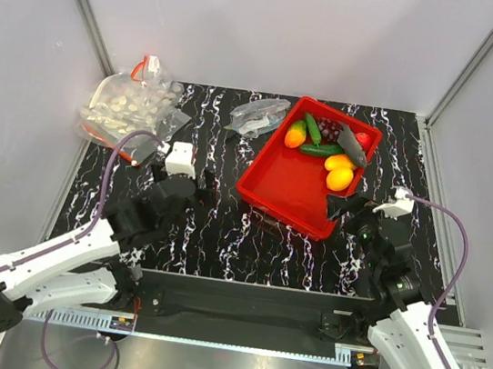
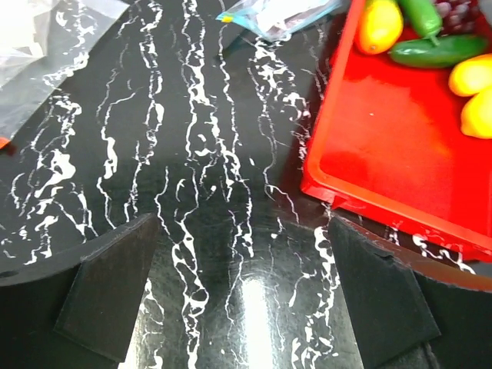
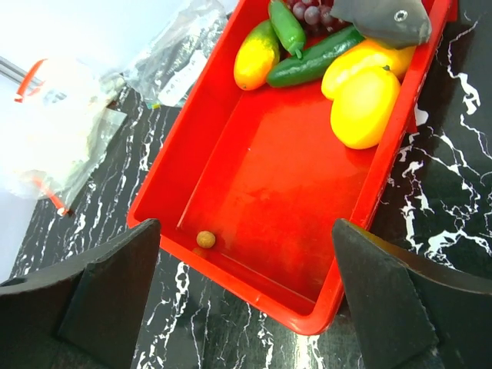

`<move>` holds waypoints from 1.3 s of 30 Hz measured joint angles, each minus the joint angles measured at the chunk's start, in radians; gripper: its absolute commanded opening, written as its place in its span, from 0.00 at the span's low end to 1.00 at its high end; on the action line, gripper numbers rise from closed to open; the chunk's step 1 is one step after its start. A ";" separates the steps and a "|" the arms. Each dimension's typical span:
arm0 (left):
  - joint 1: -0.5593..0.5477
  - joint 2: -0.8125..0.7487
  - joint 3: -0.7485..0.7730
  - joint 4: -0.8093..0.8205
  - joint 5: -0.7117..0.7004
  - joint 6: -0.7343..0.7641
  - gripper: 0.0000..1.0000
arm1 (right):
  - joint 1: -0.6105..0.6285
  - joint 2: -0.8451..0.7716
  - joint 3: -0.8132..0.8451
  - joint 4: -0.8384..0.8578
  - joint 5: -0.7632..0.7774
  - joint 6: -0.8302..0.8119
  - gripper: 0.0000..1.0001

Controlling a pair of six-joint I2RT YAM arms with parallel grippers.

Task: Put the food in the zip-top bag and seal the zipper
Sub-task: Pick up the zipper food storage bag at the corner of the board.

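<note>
The food lies at the far end of a red tray point(image 1: 288, 186): an orange-yellow mango point(image 1: 295, 136), green cucumbers point(image 1: 321, 148), yellow lemons point(image 1: 340, 172), a grey fish point(image 1: 353, 144), purple grapes point(image 1: 328, 127) and a red piece point(image 1: 363, 138). A clear bag with an orange-red zipper strip in the back-left pile looks like the zip-top bag. My left gripper point(image 1: 198, 187) point(image 2: 242, 231) hangs open over bare table left of the tray. My right gripper point(image 1: 350, 213) point(image 3: 246, 231) stands open above the tray's near right corner, holding nothing.
Clear bags with white round spots point(image 1: 134, 103) sit piled at the back left. A small greyish clear bag point(image 1: 259, 116) lies just left of the tray's far corner. A tiny tan ball point(image 3: 205, 239) rests in the tray's near corner. White walls close in the black marbled table point(image 1: 222, 227).
</note>
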 measured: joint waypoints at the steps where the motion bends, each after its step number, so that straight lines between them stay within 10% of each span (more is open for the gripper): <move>1: 0.008 0.018 0.014 -0.008 -0.003 -0.003 0.99 | 0.000 -0.008 -0.001 0.000 0.000 0.000 1.00; 19: 0.698 0.775 0.703 -0.083 0.198 -0.142 0.99 | 0.000 -0.074 -0.091 0.115 -0.172 -0.006 1.00; 39: 0.978 1.447 1.496 -0.230 0.272 -0.180 0.97 | 0.000 -0.125 -0.095 0.143 -0.229 -0.008 1.00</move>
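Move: The zipper bag at the board's far left corner has its middle about 30 cm ahead of the left hand, 24 cm to its left and some 15 below; its orange-rimmed mouth stands roughly 8 cm farther out than that middle. The small clear bag lies about 30 cm ahead and 12 right of the left hand, the red tray 17 ahead and 28 right. From the right hand, the zipper bag is about 29 cm ahead and 57 left. Forward and left in one fast sweep of about 45 cm, the open left hand crosses to the zipper bag, turning some 45 degrees counter-clockwise. It travels nearly level, rises about 5 cm late on, then sinks steeply towards the orange-rimmed mouth, fingers still wide open. The right hand, also open, drifts a few centimetres left, turning slightly counter-clockwise. ##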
